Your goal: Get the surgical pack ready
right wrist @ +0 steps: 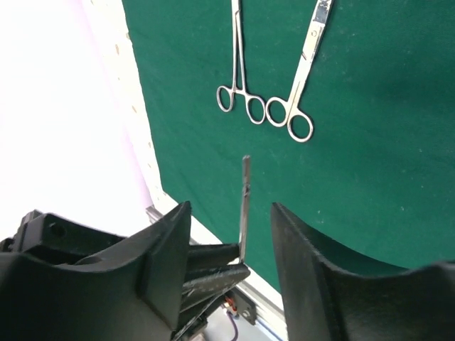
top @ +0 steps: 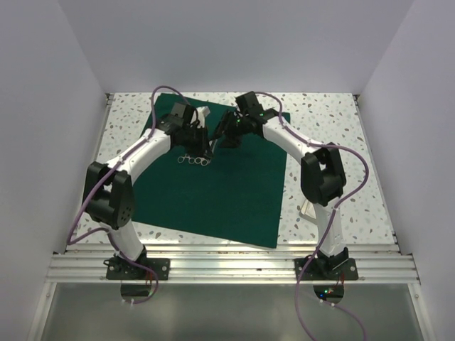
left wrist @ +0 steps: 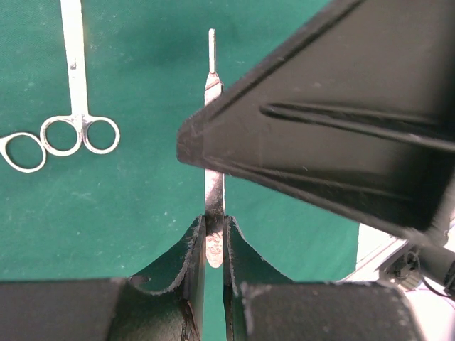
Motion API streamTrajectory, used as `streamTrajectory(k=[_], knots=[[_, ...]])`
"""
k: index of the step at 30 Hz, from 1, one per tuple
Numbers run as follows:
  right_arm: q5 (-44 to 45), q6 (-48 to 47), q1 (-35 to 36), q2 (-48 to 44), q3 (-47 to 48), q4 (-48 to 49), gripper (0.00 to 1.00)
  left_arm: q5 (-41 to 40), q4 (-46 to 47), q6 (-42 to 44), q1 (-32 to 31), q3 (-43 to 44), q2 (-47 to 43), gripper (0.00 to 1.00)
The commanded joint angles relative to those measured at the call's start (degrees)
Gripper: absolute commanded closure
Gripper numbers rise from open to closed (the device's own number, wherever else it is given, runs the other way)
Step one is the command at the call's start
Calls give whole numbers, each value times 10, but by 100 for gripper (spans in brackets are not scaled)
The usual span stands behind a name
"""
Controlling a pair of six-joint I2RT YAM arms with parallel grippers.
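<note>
The dark green drape lies spread on the table. My left gripper is shut on the lower end of a thin flat steel instrument and holds it above the drape. My right gripper is open, with one finger on each side of that instrument and a gap on both sides. Its finger fills the upper right of the left wrist view. Two ring-handled steel scissors lie side by side on the drape.
A small white object shows just behind the left wrist. A pale shiny item sits on the speckled table beside the right arm, partly hidden. Walls close in the table on three sides.
</note>
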Motion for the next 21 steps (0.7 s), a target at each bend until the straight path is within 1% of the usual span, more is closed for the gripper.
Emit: streamTrajectory(k=[1,4,6,7,8,9,11,12,13,14,15,16,17,19,20,21], knots=[[-6,12,5,-8,-8,21,50,18,27,-12,-2,-2,-38,100],[-5,11,11,-9,-9,21,62,29,31,-12,-2,3,-39,100],[-7,13,15,-8,-10,17,73,35,34,-13,-5,7,-37,100],[-9,12,14,-6,-8,13,77,41,41,-13,-7,8,-37,100],[-9,10,14,-6,-9,3,93,44,44,-12,-8,9,-37,100],[-13,7,15,-8,-11,-2,100,50,47,-10,-9,10,-37,100],[-4,0,12,-23,-27,-9,100,50,53,-2,-9,12,-37,100],[-1,-4,7,-29,-37,-12,100,45,53,3,-9,16,-35,94],[11,-14,3,-46,-51,-25,100,40,50,9,-6,18,-34,72],[15,-22,-3,-55,-59,-54,100,32,48,22,-3,20,-34,64],[17,-31,-17,-70,-88,-62,100,16,46,28,1,22,-32,60],[21,-55,-27,-85,-103,-70,100,9,45,34,14,22,-30,52],[43,-68,-47,-122,-116,-107,100,5,44,44,22,22,-25,50],[62,-114,-71,-156,-154,-151,100,-13,38,52,46,24,-14,48],[99,-130,-97,-194,-163,-217,100,-21,34,59,51,26,1,48],[116,-147,-110,-214,-173,-243,100,-41,28,61,55,33,10,48]])
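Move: The slim steel instrument is already pinched near its near end in the left fingers, its middle about 3 cm ahead of the left hand. It runs between the open right fingers, its middle some 3 cm back and 1 cm left of the right hand. The scissors lie about 4 cm ahead and 3 cm left of the left hand, the clamp 8 cm left, both some 11 cm below. The tray is roughly 18 cm back, 30 cm right and 12 cm below the right hand. The right hand stays almost in place while its fingers shut on the far part of the instrument, then carries it off about 10 cm to the right, 5 cm back and 4 cm down towards the tray, the wrist tipping some 15 degrees so the fingers point more steeply down. The left hand keeps its hold through a rise of about 1 cm until the right has closed, then opens its fingers to about half, lets go and starts off forward and left. ##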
